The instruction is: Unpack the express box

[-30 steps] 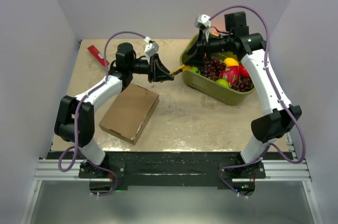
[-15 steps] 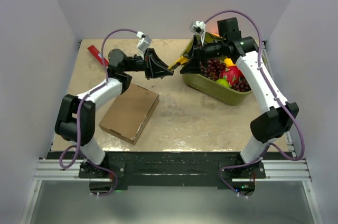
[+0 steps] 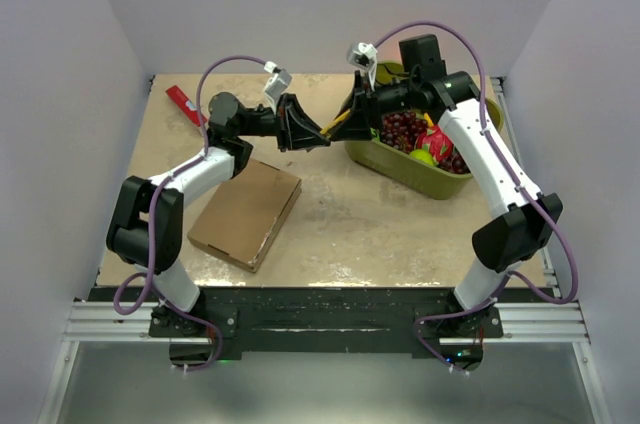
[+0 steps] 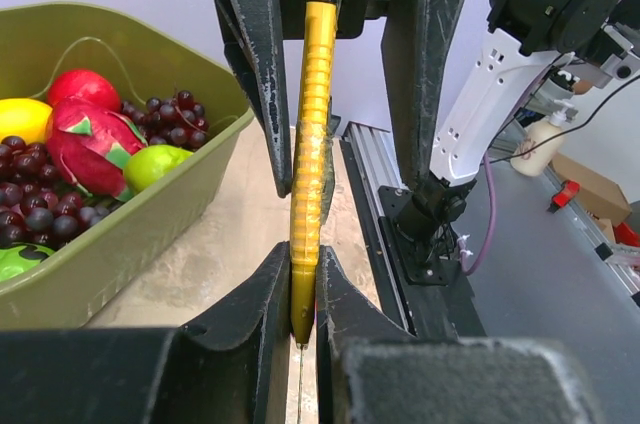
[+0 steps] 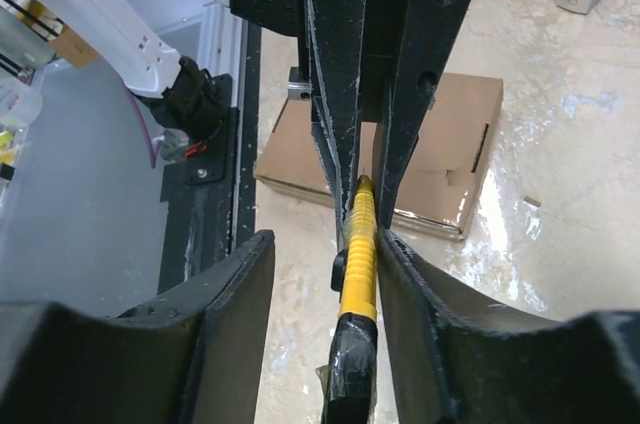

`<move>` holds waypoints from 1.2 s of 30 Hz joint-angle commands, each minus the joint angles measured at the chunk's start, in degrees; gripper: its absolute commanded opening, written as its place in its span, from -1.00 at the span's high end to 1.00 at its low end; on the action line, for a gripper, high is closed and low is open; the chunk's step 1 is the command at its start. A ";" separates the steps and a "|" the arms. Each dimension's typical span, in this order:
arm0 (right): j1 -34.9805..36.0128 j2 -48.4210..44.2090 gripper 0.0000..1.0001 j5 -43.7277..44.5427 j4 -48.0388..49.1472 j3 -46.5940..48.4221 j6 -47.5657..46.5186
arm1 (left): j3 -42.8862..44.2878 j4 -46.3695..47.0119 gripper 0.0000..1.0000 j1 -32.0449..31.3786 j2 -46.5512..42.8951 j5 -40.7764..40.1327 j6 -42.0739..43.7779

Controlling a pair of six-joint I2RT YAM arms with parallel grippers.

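The express box, a flat brown cardboard mailer, lies shut on the table at the left; it also shows below the jaws in the right wrist view. Above the table's middle, my left gripper is shut on one end of a yellow ribbed knife. My right gripper faces it from the right. Its jaws are open around the knife's black-taped end. One finger lies against the handle and the other stands apart.
An olive-green tub of grapes and other fruit stands at the back right, just behind the right gripper. A red packet lies at the back left corner. White walls close in the table on three sides.
The right arm has swung left from the tub to meet the left gripper, and its jaws now straddle the knife. The left gripper has risen a little, still holding the knife.
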 commanded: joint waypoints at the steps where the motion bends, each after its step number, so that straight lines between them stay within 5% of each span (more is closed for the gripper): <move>1: 0.77 -0.22 0.13 0.15 0.98 0.56 0.51 | 2.26 1.08 1.00 -0.16 0.02 -0.22 0.24; 7: 0.94 0.31 0.41 1.73 -0.15 0.65 -0.89 | 2.79 0.99 1.00 -0.16 0.37 -0.22 0.32; 11: 0.94 0.66 1.00 1.91 -0.34 0.56 -1.43 | 2.88 -1.28 1.00 -0.08 0.37 -0.39 1.90; 12: 0.94 0.58 1.00 2.61 -0.25 0.65 -0.82 | 3.05 -5.47 1.00 -0.07 0.20 -1.61 4.69; 13: 0.94 0.23 1.00 4.18 1.93 0.47 0.41 | 3.49 -8.82 0.92 0.27 -0.15 -2.67 7.07; 14: 0.94 -0.12 1.00 9.24 3.43 0.39 4.25 | 3.84 -12.77 0.54 0.54 -0.42 -3.81 9.79; 17: 0.77 -1.36 1.00 24.94 7.74 1.35 10.67 | 5.60 -29.90 0.11 2.73 -2.26 -8.38 23.23; 20: 0.59 -3.63 1.00 34.93 13.36 0.39 14.65 | 7.10 -46.26 -0.17 8.26 -5.33 -12.86 35.63; 23: 0.94 -7.07 1.00 41.01 20.49 -5.23 13.36 | 6.75 -59.09 -0.18 16.60 -8.85 -15.25 43.28; 26: 1.12 -5.67 1.00 43.39 18.04 -5.15 13.51 | 8.67 -82.96 -0.18 22.23 -13.15 -13.40 71.33; 27: 1.12 -5.67 1.00 44.18 17.86 -5.41 13.86 | 9.20 -97.65 -0.19 22.51 -15.60 -16.01 90.74; 30: 1.12 -7.33 1.00 44.10 20.57 -10.40 13.87 | 4.92 -114.70 -0.29 22.42 -21.48 -20.24 117.37; 36: 1.21 -7.08 1.00 45.85 25.07 -10.79 15.71 | -4.31 -128.55 -0.54 20.85 -29.24 -24.90 147.05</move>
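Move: The express box lies about 19 cm to the left gripper's left, 2 cm ahead and 27 cm below. The knife in its fingers has its middle some 4 cm to the right, 1 cm ahead and 3 cm up. From the right gripper the knife's middle is level fore and aft, about 1 cm right and 1 cm below, between its open fingers. The fruit bin is roughly 20 cm ahead of the right gripper, 24 cm right and 27 cm below. Close the right fingers on the knife while the left still pinches its far end, then open the left to let go. Draw the right gripper about 10 cm forward and half that right, swinging it some 40 degrees clockwise. Sweep the left gripper forward first, then about 20 cm left and 10 cm down, curling back over the express box as its fingers tip downward and keep opening. ##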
